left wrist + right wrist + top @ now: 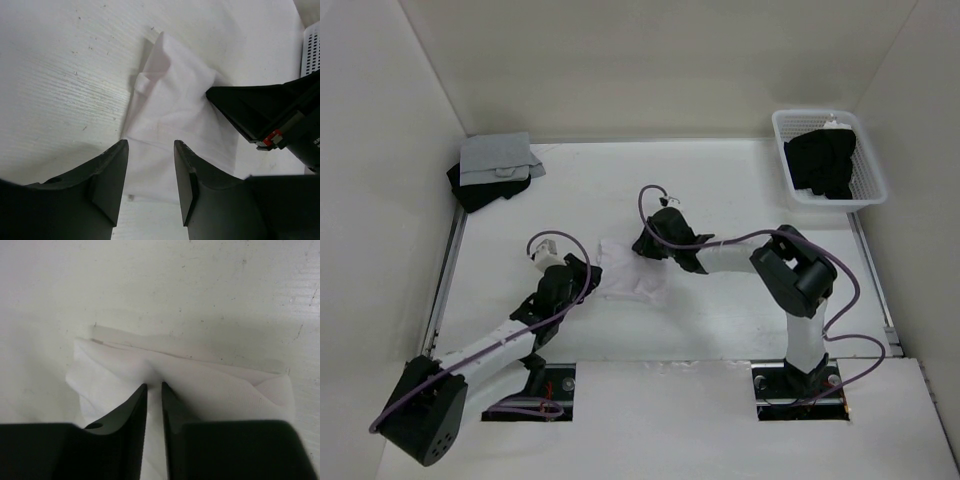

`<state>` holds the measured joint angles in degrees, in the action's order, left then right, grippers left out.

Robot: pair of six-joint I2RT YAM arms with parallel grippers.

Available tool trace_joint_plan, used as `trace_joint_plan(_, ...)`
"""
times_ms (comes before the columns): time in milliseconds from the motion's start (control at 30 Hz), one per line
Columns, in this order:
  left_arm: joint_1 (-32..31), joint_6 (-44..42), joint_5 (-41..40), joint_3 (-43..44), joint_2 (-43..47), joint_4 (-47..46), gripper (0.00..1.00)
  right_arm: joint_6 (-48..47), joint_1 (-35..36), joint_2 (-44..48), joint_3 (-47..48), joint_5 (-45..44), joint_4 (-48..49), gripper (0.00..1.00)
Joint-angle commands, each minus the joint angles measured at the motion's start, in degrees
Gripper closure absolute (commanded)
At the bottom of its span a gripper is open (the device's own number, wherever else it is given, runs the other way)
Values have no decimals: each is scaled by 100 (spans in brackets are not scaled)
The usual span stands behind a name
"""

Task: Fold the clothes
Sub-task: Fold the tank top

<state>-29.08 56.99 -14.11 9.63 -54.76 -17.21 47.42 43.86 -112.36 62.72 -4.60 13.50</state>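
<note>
The clothes [632, 272] are one white garment lying in a small, folded, wrinkled bundle in the middle of the table. My left gripper [586, 274] is at its left edge. In the left wrist view it [150, 145] is open, its fingers straddling the near edge of the clothes [175, 95] without pinching them. My right gripper [646, 244] reaches in from the right onto the bundle's far edge. Its jaws [154, 385] stand a narrow gap apart, tips resting on a pucker of the clothes [210, 380]. The right gripper [250, 110] also shows in the left wrist view.
A white basket [868, 185] with black garments [823, 160] stands at the back right. At the back left a light grey cloth [495, 158] lies on a black garment [485, 192]. White walls enclose the table on three sides.
</note>
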Motion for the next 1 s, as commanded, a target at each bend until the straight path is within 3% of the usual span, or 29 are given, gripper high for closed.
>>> trace_joint_plan(0, -181, -109, -338, 197, 439, 683, 59, -4, 4, 538, -224, 126, 329, 71)
trace_joint_plan(200, -576, -864, -751, 803, 1002, 1246, 47, -215, 189, 2039, -1102, 21, 470, 44)
trace_joint_plan(367, -559, -1111, -576, 1094, 1143, 1510, 36, -610, 242, 3551, -2104, -295, 470, 27)
trace_joint_plan(500, -358, -1050, -277, 1050, 1310, 1528, 28, -927, 119, 4632, -2895, -760, 478, 23)
trace_joint_plan(700, 205, -918, 320, 1076, 1468, 1817, 19, -946, -899, 5759, -3959, -1359, 908, 26)
trace_joint_plan(833, 556, -918, 549, 1024, 1644, 1950, 18, -769, -1471, 5945, -4478, -1307, 1321, 25)
trace_joint_plan(967, 812, -962, 786, 1059, 1566, 1976, 18, -725, -1604, 5743, -4611, -1192, 1480, 25)
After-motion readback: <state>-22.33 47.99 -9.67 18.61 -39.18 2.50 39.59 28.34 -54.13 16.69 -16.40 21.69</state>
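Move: Just under the right fingers is the far part of the tank top; its middle lies about 5 cm back, 1 cm to the left and 1 cm below that hand. From the left hand, the top's middle is about 2 cm ahead, 8 cm to the right and 3 cm lower. The folded stack is roughly 27 cm ahead and 22 cm left of the left hand; the basket is some 21 cm ahead and 47 cm right of the right hand. Opening its nearly shut fingers wide, the right hand lets go of the tank top's far part, rises about 10 cm while drawing back some 8 cm, then sweeps about 20 cm right, away from the cloth, sinking partway and turning clockwise. The left hand lifts about 7 cm beside the top, opens wide and finally edges left. ##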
